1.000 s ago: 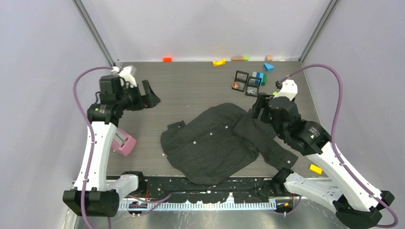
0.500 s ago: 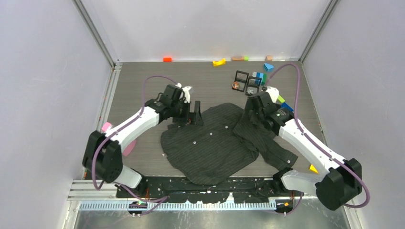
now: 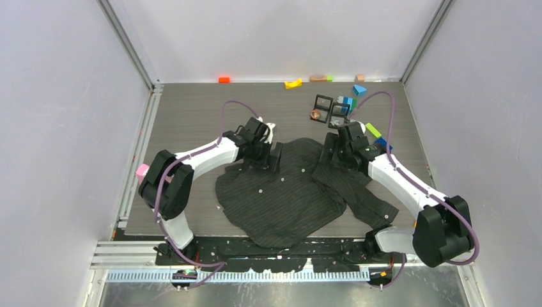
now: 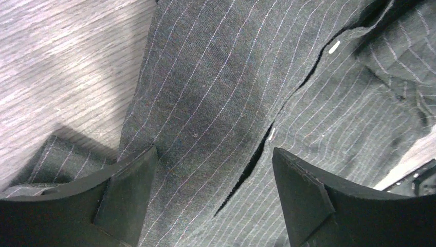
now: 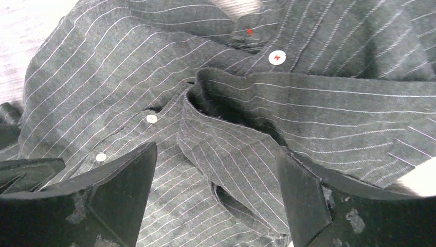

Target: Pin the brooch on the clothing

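Observation:
The clothing (image 3: 281, 192), a dark pinstriped shirt, lies crumpled in the middle of the table. My left gripper (image 3: 275, 157) is open and low over its upper left part; in the left wrist view the left gripper (image 4: 213, 190) straddles the clothing (image 4: 216, 92) beside a dark slit in the front. My right gripper (image 3: 332, 155) is open over the upper right part. In the right wrist view the right gripper (image 5: 216, 198) spans a fold of the clothing (image 5: 103, 77) below the collar (image 5: 319, 103). A small copper brooch (image 3: 315, 115) sits in a black frame box behind the shirt.
A second black frame box (image 3: 337, 118) holds a silvery piece. Coloured blocks lie along the back: orange (image 3: 224, 79), yellow (image 3: 293, 83), blue (image 3: 359, 89), and a green one (image 3: 372, 130) sits by the right arm. A pink object (image 3: 142, 171) rests at the left.
Both arms have swung in from the table's sides to the shirt's upper edge and come down close over the fabric. Both grippers stay open with nothing in them.

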You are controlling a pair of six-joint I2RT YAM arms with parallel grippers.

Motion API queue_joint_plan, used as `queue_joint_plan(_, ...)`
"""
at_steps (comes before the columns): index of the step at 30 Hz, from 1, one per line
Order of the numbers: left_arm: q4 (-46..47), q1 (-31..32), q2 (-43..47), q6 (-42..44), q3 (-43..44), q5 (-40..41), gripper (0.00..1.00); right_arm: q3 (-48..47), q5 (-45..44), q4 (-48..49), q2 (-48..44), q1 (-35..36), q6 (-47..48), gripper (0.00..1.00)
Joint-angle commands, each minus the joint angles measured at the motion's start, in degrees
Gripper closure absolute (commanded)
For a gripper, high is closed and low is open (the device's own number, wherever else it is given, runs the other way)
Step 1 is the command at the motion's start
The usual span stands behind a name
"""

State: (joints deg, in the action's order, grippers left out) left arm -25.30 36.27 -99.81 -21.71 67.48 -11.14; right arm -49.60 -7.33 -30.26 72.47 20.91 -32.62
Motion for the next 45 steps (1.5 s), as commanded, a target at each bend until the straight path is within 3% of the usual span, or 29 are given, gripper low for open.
queue_joint_plan(1,2.1,0.6,-0.6,1.2,2.1,4.3,0.20,-2.8,4.2,3.7,2.2,0.0,2.7,0.11)
queue_joint_plan(9,1.8,0.6,-0.3,1.3,1.6,5.4,0.71,-6.8,6.5,3.3,7.4,0.1,4.2,0.24)
queue_joint_plan(13,2.4,0.6,3.5,1.2,-0.1,7.2,0.89,-7.7,3.9,2.9,8.6,0.0,5.1,0.30)
queue_joint_plan(19,1.7,0.5,8.4,1.8,-1.6,8.6,0.93,-9.7,3.1,2.5,12.4,0.1,7.6,0.31)
queue_joint_plan(21,0.3,0.5,9.2,2.1,-1.6,9.0,0.97,-10.6,5.2,2.1,13.7,0.1,7.6,0.45)
queue_joint_plan(23,-1.0,0.4,10.5,2.1,-1.6,10.5,1.00,-11.4,6.4,1.9,14.0,0.1,7.0,0.70)
queue_joint_plan(27,-3.8,-2.4,15.4,1.4,-1.7,12.4,1.00,-14.4,9.5,0.2,10.8,0.1,6.0,0.97)
queue_joint_plan(31,-6.3,-10.6,24.1,-0.4,-1.7,7.8,1.00,-22.4,8.1,-4.6,6.9,0.1,6.7,1.00)
queue_joint_plan(36,-8.6,-26.8,36.3,-2.7,-0.9,-4.3,1.00,-36.7,0.7,-10.9,3.4,0.1,9.4,0.99)
queue_joint_plan(40,-20.0,-31.6,42.0,3.2,5.4,1.5,1.00,-41.5,-10.0,-14.8,-0.6,0.1,11.0,1.00)
queue_joint_plan(45,-28.3,-31.8,47.7,4.6,7.5,8.9,1.00,-35.1,-24.8,-16.4,-4.9,-0.2,11.5,0.99)
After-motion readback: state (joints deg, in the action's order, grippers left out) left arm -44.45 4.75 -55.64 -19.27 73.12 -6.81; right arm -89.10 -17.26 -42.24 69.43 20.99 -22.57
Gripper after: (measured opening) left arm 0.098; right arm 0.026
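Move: The panel of clothing I want lies right under my open left hand, about 1 cm ahead, 1 cm left and 2 cm below. For my right hand it is a raised fold, some 3 cm ahead, 3 cm left and 3 cm below. From the right hand, the nearer black box is about 12 cm ahead, 1 cm right, and the other 14 cm ahead, 4 cm left; the lime block sits 7 cm ahead, 11 cm right. All three are some 5 cm below. I shut my left hand on the cloth under it and keep that pinch while my right hand edges about 3 cm forward and left, sinks slightly and pinches its fold. Then I lift both hands some 25 cm, tipping the fingers up about 30 degrees. My left hand sweeps about 20 cm left, turning counter-clockwise, and draws the cloth away from the right hand, which swings back a little to the right at the end. ##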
